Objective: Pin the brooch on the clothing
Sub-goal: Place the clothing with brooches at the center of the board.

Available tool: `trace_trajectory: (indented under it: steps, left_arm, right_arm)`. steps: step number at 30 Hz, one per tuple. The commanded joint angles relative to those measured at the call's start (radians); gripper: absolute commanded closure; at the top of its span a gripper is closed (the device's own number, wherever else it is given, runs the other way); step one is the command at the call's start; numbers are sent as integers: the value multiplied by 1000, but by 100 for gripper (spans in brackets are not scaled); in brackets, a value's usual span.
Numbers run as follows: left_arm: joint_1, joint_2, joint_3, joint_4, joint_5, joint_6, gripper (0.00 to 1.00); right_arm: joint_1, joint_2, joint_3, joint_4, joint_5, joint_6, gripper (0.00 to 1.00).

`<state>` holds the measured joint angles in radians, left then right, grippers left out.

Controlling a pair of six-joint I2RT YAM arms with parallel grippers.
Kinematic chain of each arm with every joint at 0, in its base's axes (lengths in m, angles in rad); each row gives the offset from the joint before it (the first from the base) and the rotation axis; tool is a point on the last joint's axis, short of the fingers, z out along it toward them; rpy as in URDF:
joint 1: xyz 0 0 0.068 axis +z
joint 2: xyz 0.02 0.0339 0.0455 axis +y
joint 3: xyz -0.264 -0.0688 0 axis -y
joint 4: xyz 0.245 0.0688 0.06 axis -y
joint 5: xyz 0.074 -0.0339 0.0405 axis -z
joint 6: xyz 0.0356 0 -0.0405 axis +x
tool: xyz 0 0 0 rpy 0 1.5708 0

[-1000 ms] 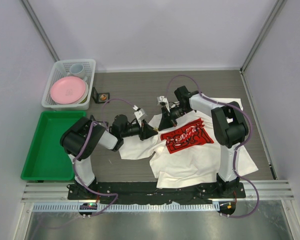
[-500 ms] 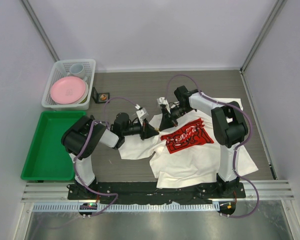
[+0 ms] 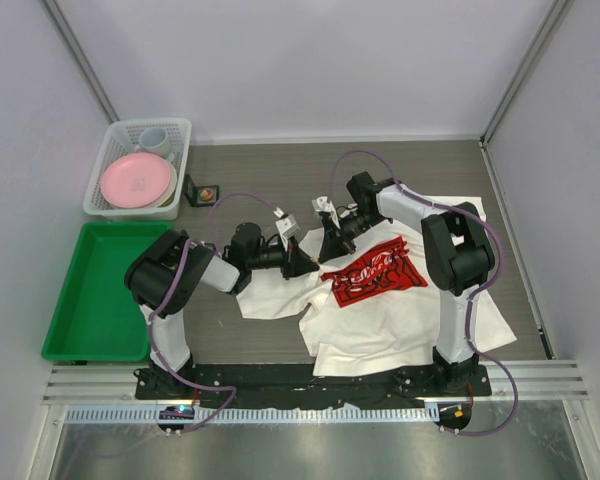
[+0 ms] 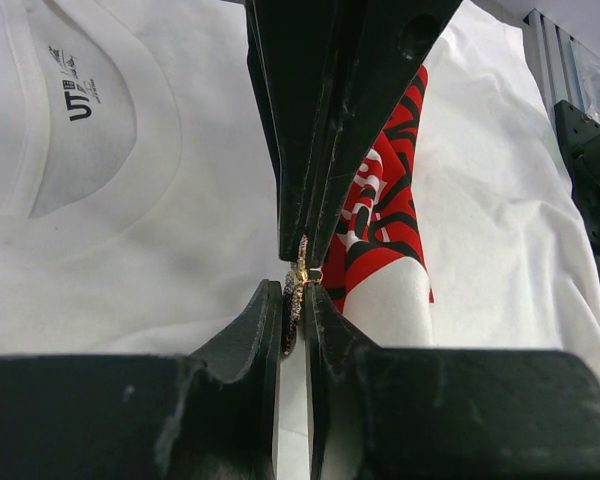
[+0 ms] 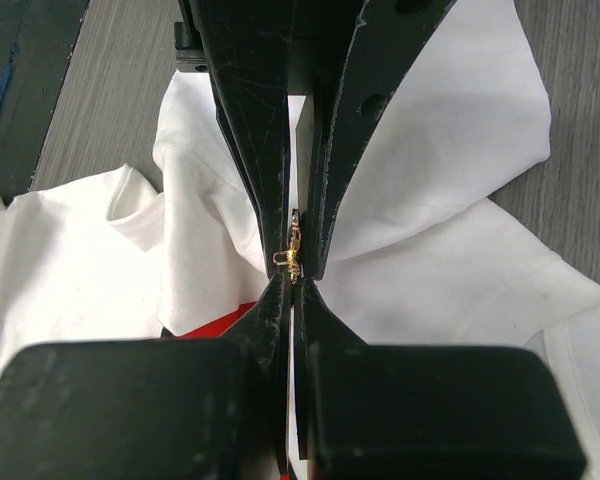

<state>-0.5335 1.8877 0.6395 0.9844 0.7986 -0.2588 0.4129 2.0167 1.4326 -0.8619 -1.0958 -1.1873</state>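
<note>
The clothing [image 3: 380, 315], a white T-shirt with a red print [image 3: 372, 270], lies crumpled on the table's right half. Above its left shoulder my two grippers meet tip to tip. In the left wrist view my left gripper [image 4: 293, 300] is shut on the small beaded, gold brooch [image 4: 293, 318], its pads pressing both faces. The shirt [image 4: 130, 230] lies below. The right gripper [image 5: 293, 282] is shut, and its tips pinch the brooch's gold end [image 5: 294, 262]. From above, a gold bit of the brooch shows between the left gripper [image 3: 306, 263] and right gripper [image 3: 321, 256].
A white basket [image 3: 183, 128] at the back left holds a pink plate [image 3: 136, 180] and a cup [image 3: 155, 138]. A green tray [image 3: 100, 290] lies at the left edge. A small black stand [image 3: 202, 190] sits beside the basket.
The left gripper has edged right toward the right gripper's tips, and its jaws have narrowed onto the brooch. The right arm has stayed put.
</note>
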Motion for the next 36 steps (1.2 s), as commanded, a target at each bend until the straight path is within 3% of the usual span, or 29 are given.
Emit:
trace_trajectory:
  steps: [1,8,12,19,27,34,36]
  left_arm:
    - [17,17,42,-7,-64,33,89]
    - [17,16,55,-33,-52,47,90]
    - [17,11,42,2,-42,46,83]
    - [35,-19,28,13,-4,49,60]
    - [110,-81,17,-52,131,67,31]
    - [144,-136,15,-108,168,53,29]
    - [155,-166,49,-228,137,59,30]
  right_arm:
    - [41,-9,35,-89,-115,2,99]
    - [41,-1,40,-91,-105,5,99]
    - [40,2,43,-89,-96,14,99]
    - [24,11,60,-89,-67,17,99]
    - [7,34,103,-68,-45,22,99]
    - [9,53,123,-8,-15,51,99]
    - [7,44,114,41,10,98,99]
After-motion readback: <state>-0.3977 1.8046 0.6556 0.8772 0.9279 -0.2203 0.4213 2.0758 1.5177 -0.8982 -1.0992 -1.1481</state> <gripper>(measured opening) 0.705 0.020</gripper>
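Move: The brooch sits between both grippers, at the left gripper's fingertips, about 1 cm to that hand's right, and about 1 cm left of and 1 cm below the right hand's point. From the left hand, the red print lies some 11 cm right, 2 cm back and roughly 5 cm below; the loose white sleeve lies about 9 cm left and 8 cm back, some 5 cm below. Spread the left fingers wide to let go of the brooch, then draw the left gripper off to the left by about 4 cm, with about 2 cm each of rise and forward drift and hardly any wrist turn. Keep the right fingers shut on the brooch, letting that hand shift only about 1 cm forward and left. ##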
